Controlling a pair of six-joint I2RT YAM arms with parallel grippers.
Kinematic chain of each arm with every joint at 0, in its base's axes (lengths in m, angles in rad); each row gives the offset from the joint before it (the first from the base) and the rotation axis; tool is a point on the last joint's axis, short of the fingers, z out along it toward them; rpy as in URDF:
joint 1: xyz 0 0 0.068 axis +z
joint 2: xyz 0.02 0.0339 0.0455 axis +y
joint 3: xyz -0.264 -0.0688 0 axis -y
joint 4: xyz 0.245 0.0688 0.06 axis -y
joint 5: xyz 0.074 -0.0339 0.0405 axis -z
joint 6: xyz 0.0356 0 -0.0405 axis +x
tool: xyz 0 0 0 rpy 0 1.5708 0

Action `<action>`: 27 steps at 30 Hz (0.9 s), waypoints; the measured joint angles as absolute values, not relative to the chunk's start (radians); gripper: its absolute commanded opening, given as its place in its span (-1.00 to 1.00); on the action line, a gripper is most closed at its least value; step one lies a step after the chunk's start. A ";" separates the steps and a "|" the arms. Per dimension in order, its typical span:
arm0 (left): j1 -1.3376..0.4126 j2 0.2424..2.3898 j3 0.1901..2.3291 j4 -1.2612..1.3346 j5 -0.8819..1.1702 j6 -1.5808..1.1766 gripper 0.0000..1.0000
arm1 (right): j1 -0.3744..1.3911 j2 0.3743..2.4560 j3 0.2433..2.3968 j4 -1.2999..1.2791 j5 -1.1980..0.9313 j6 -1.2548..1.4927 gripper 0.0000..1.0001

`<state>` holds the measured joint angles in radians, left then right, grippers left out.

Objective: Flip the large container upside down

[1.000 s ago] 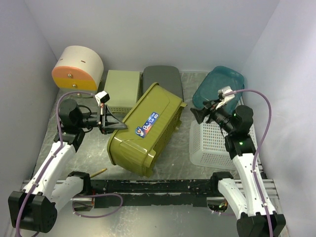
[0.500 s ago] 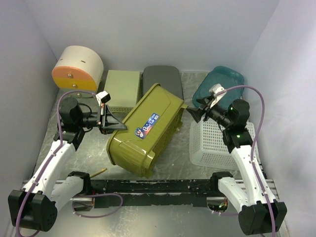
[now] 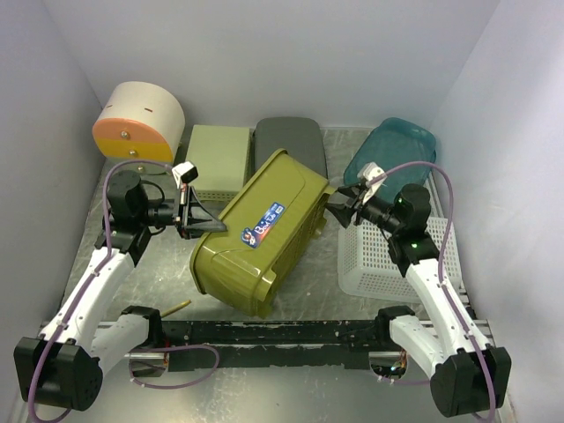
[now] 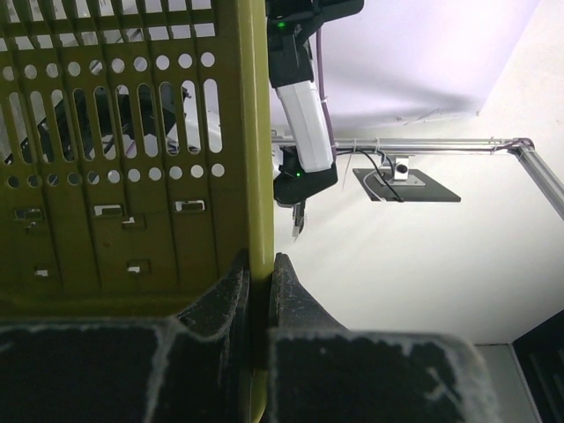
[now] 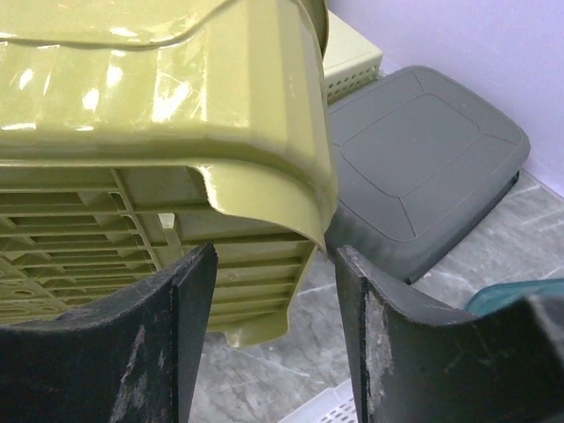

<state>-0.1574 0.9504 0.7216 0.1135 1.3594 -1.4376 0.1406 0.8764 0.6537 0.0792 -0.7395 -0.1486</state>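
Observation:
The large container [image 3: 264,233], an olive-green slotted bin with a blue label, lies tilted on its side in the middle of the table. My left gripper [image 3: 210,226] is shut on its left wall; the left wrist view shows the thin green wall [image 4: 132,132] pinched between both fingers of that gripper [image 4: 262,273]. My right gripper [image 3: 337,210] is open at the bin's far right base corner. In the right wrist view that curved base corner [image 5: 264,176] hangs just above the gap of the gripper [image 5: 275,256], with neither finger touching it.
A cream and orange drum [image 3: 138,123] stands at the back left. Behind the bin sit a pale green box [image 3: 218,159] and a grey lid [image 3: 291,145]. A teal tub [image 3: 392,150] and a white basket [image 3: 388,260] are under the right arm. A small wooden stick [image 3: 176,307] lies near the front rail.
My right gripper has moved left from over the white basket to the bin's right base corner, its jaws narrowing. The left gripper and the bin have stayed put.

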 measured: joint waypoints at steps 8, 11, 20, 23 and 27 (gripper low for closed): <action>-0.157 0.952 0.746 0.027 1.368 -1.366 -0.87 | 0.166 0.902 0.651 0.127 -0.756 -0.226 -0.06; -0.157 0.952 0.746 0.019 1.373 -1.358 -0.86 | 0.171 0.901 0.650 0.159 -0.751 -0.235 -0.12; -0.152 0.951 0.757 -0.014 1.386 -1.322 -0.86 | 0.167 0.888 0.651 0.179 -0.743 -0.277 -0.91; -0.148 0.953 0.765 -0.038 1.389 -1.308 -0.86 | 0.165 0.892 0.655 0.179 -0.741 -0.310 -1.00; -0.147 0.963 0.779 -0.068 1.393 -1.282 -0.86 | 0.170 0.885 0.657 0.167 -0.734 -0.335 -1.00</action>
<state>-0.1467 0.9634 0.7792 -0.0681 1.3933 -1.2816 0.1696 0.8852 0.6567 0.1673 -0.7341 -0.3351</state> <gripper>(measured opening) 0.123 0.036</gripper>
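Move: The right hand, open, has the curved tab at the green container's far right corner almost between its fingertips, about 1 cm ahead, 1 cm to the left and 2 cm above. From this hand the grey case lies some 16 cm ahead and 13 cm left, the teal tub 14 cm ahead and 13 cm right, the white basket 9 cm back and 13 cm right, all nearly 20 cm lower. From the left hand the tab is roughly 13 cm ahead, 23 cm right and 5 cm lower. The right fingers close from over half open to nearly shut and pinch the tab at the container's corner. To get there the hand eases about 1 cm left, then rises some 2 cm with a little forward drift, rolling around 15 degrees about its finger line. The left hand stays in place, keeping its grip on the container's rim. ##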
